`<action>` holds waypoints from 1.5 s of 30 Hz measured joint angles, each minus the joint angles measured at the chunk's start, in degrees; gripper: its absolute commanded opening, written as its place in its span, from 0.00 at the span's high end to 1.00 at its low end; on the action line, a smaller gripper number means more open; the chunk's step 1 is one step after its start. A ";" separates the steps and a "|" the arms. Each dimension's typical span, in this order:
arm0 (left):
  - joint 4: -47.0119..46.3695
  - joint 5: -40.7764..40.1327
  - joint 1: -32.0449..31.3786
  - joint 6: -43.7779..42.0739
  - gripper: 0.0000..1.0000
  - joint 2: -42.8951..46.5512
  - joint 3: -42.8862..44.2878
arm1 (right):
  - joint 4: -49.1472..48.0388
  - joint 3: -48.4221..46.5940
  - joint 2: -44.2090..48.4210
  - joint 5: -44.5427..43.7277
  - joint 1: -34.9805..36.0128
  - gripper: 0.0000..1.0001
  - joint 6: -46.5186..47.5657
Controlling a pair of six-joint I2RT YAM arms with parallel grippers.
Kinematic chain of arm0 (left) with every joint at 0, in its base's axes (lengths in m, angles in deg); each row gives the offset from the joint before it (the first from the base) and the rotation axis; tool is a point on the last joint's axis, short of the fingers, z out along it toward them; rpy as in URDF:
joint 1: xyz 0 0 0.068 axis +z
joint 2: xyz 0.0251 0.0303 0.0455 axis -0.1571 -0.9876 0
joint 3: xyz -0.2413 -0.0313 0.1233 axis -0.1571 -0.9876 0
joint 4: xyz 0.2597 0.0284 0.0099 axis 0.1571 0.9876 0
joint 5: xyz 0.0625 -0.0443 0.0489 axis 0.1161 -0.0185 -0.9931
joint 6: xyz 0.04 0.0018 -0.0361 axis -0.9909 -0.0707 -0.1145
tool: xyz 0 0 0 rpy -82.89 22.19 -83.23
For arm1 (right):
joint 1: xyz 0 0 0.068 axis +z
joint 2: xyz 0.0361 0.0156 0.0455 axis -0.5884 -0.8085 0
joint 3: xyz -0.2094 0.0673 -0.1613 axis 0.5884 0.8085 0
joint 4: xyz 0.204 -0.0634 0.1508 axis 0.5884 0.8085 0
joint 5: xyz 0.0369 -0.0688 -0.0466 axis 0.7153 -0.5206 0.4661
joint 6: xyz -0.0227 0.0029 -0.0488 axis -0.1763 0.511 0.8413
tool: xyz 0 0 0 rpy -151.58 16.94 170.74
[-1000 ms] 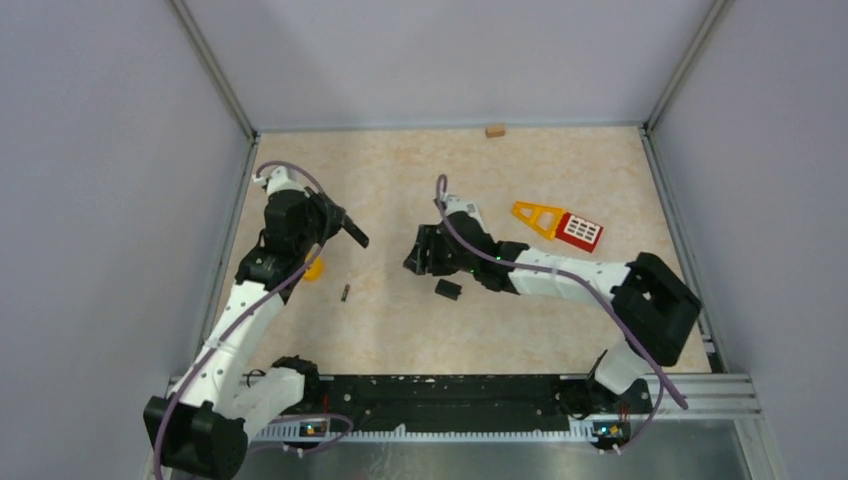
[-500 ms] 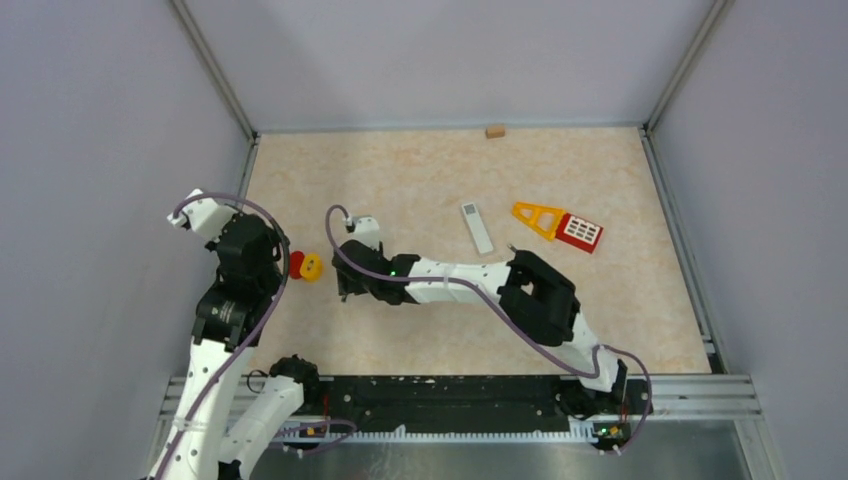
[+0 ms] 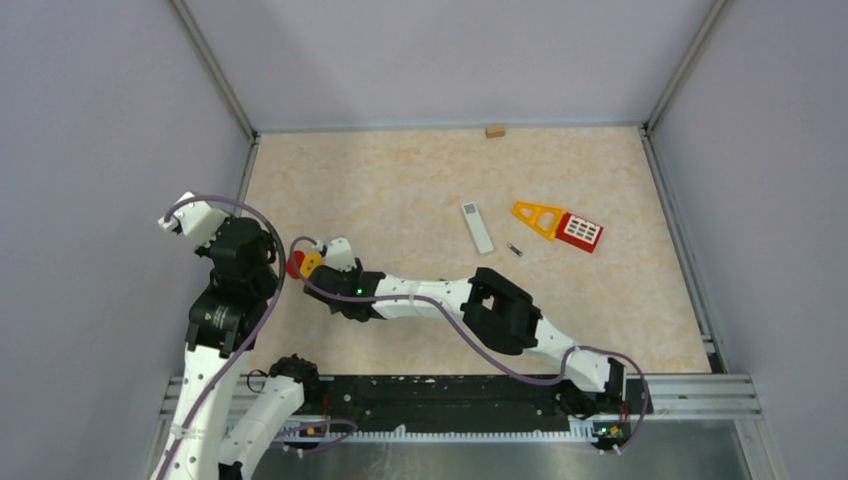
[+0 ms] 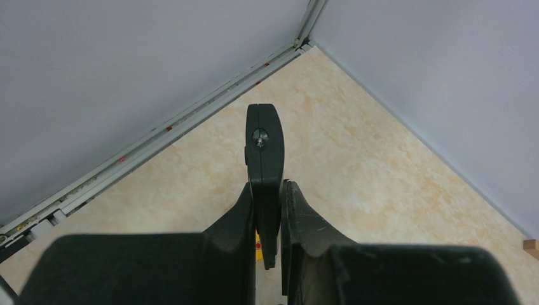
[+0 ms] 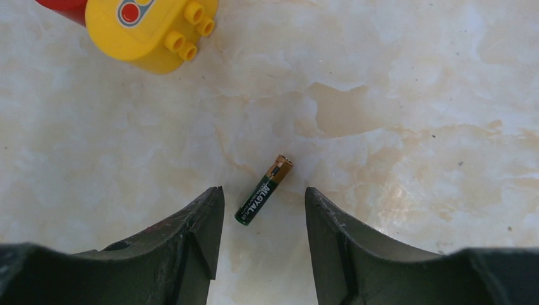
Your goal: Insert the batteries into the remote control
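My left gripper [image 4: 268, 186] is shut on a black remote control [image 4: 265, 143], held edge-on and sticking out past the fingertips towards the far left corner. From above, that arm [image 3: 238, 262] stands by the left wall. My right gripper [image 5: 262, 192] is open, and a green and gold battery [image 5: 270, 180] lies on the table with its near half between the fingertips, touching neither. In the top view the right gripper [image 3: 343, 295] covers that battery. A second battery [image 3: 516, 250] lies near a white remote control [image 3: 477, 227].
A yellow and red toy block [image 3: 303, 263] sits just ahead of the right gripper, and shows as the toy block [image 5: 149, 25] in the right wrist view. An orange and red toy [image 3: 560, 225] lies at the right. A small wooden block [image 3: 494, 130] rests at the back wall.
The right arm has swung left across the table, from the middle to the battery beside the yellow block. The left arm has drawn back towards the left wall with the black remote.
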 measured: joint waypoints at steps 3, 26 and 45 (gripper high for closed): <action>0.02 0.02 0.09 -0.15 1.00 0.02 0.00 | 1.20 -0.24 -0.13 -1.03 0.09 0.58 0.63; -0.59 4.33 0.37 -0.87 1.00 0.76 -0.52 | -3.04 6.80 2.91 -4.15 -0.90 1.00 1.16; -18.97 64.22 0.44 -6.19 1.00 -16.72 -3.08 | -24.81 58.03 63.10 9.07 -18.60 1.00 9.90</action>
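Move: The last loose battery lies almost under the right fingertips, about 1 cm ahead, 2 cm to the right and 1 cm lower. The yellow toy block stands some 7 cm ahead and 6 cm left of that hand; the red toy block is 8 cm ahead and 10 cm left. The black cover lies roughly 23 cm to its right and 2 cm ahead. From the left hand, already holding the black remote, the battery is level fore and aft, about 15 cm right and 30 cm below. The right fingers close on the battery and pinch it after a small shift of 2 cm or so right and forward, then carry it off fast, some 20 cm right, then steeply up by about the same, tilting up. The left hand keeps its grip on the black remote and, late on, swings 20 cm right and somewhat forward, sinking slightly and turning about 60 degrees clockwise. ##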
